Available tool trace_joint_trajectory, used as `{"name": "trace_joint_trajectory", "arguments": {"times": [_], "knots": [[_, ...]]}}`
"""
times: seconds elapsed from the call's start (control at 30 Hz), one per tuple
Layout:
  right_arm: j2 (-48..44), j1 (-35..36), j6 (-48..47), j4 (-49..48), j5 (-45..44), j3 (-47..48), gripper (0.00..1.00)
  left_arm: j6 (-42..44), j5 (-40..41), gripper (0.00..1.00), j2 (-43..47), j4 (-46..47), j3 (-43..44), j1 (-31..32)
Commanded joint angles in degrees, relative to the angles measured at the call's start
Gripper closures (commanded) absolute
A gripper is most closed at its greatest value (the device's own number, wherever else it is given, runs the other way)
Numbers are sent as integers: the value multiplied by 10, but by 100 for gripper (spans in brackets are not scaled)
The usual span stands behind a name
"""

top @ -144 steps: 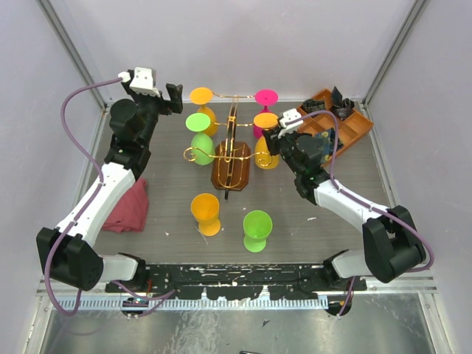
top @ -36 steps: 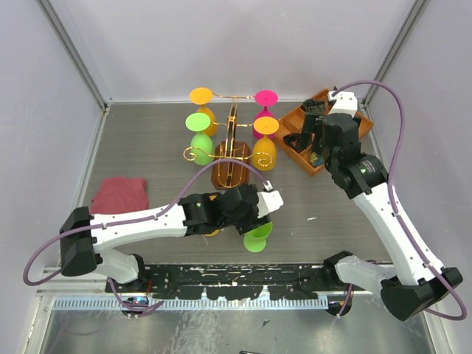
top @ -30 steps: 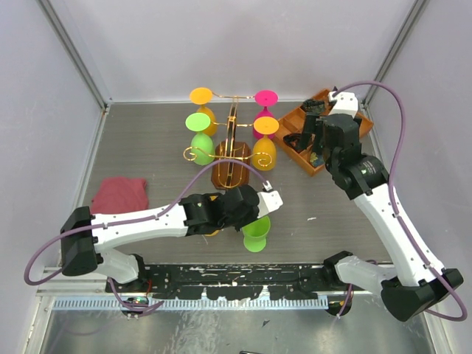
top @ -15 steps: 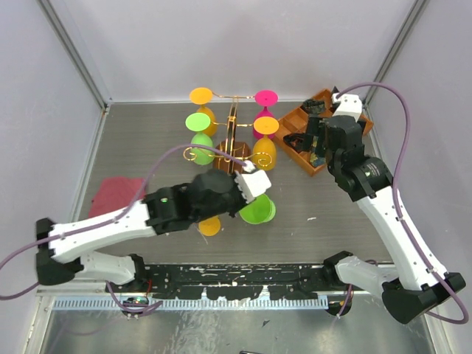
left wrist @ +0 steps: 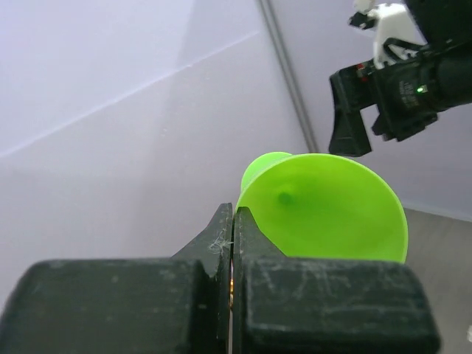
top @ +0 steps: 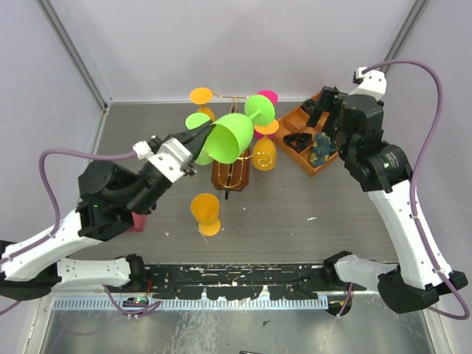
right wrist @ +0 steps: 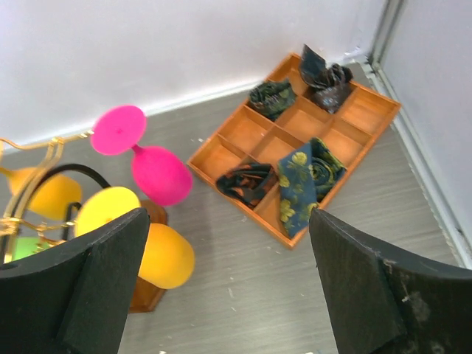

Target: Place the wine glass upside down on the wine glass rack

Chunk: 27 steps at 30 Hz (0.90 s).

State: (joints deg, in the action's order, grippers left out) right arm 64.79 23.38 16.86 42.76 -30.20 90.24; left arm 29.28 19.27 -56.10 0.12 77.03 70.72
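My left gripper [top: 199, 142] is shut on the rim of a green wine glass [top: 230, 136] and holds it on its side, high in the air, with its foot [top: 259, 108] over the wine glass rack [top: 231, 174]. In the left wrist view the jaws [left wrist: 233, 215] pinch the wall of the green wine glass [left wrist: 324, 210]. The rack has a brown wooden base and gold wire arms [right wrist: 43, 158]. Orange, green, pink [right wrist: 158, 174] and yellow-orange [right wrist: 159, 255] glasses hang on it. My right gripper [top: 330, 110] is open and empty, raised over the tray [right wrist: 236, 287].
An orange glass [top: 206, 214] stands on the table in front of the rack. An orange compartment tray [top: 346, 131] with rolled ties sits at the back right, also in the right wrist view [right wrist: 254, 158]. A red cloth [top: 137, 221] lies at the left, mostly under my left arm.
My left arm lifted the green glass off the table and swung it up and back towards the rack, tipping it sideways. My right arm rose and drew back a little.
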Motion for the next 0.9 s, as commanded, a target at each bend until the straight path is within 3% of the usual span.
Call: {"name": "trace_joint_trajectory", "arguments": {"times": [0.0, 0.17, 0.33, 0.57, 0.87], "knots": [[6, -2, 52, -18, 39, 70, 5, 153, 34, 100, -35, 174, -36, -13], [-22, -2, 130, -111, 168, 66, 6, 158, -12, 100, -91, 438, -104, -92], [-44, -2, 211, -198, 276, 40, 7, 92, -24, 100, -152, 561, -110, -156], [-27, -2, 301, -306, 361, -15, 7, 30, -56, 100, -204, 626, -102, -168], [34, -2, 368, -396, 410, -13, 8, -16, -95, 100, -192, 674, -138, -170]]}}
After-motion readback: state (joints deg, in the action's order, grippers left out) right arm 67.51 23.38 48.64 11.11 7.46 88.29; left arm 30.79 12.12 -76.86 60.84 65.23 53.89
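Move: Pinched by its rim in the left hand, the green wine glass lies about 23 cm left of the right hand, 12 cm nearer the base and 13 cm higher. From the left hand, the open right gripper is some 30 cm right, 11 cm ahead and 12 cm lower; the rack stands about 26 cm below, 5 cm right and 1 cm back. The hanging orange glass is 13 cm left of the right hand, 13 cm back and 11 cm below; the hanging pink one is 13 cm left, 1 cm ahead and 11 cm below. Bringing the two hands together above the rack, the left keeps its pinch on the green glass's rim, carries it some 12 cm forward, then eases back slightly while tilting its fingers upward. The wide-open right gripper swings about 14 cm left and 11 cm up towards the glass, dipping back before coming forward again, rolling its left side up and turning counter-clockwise. ##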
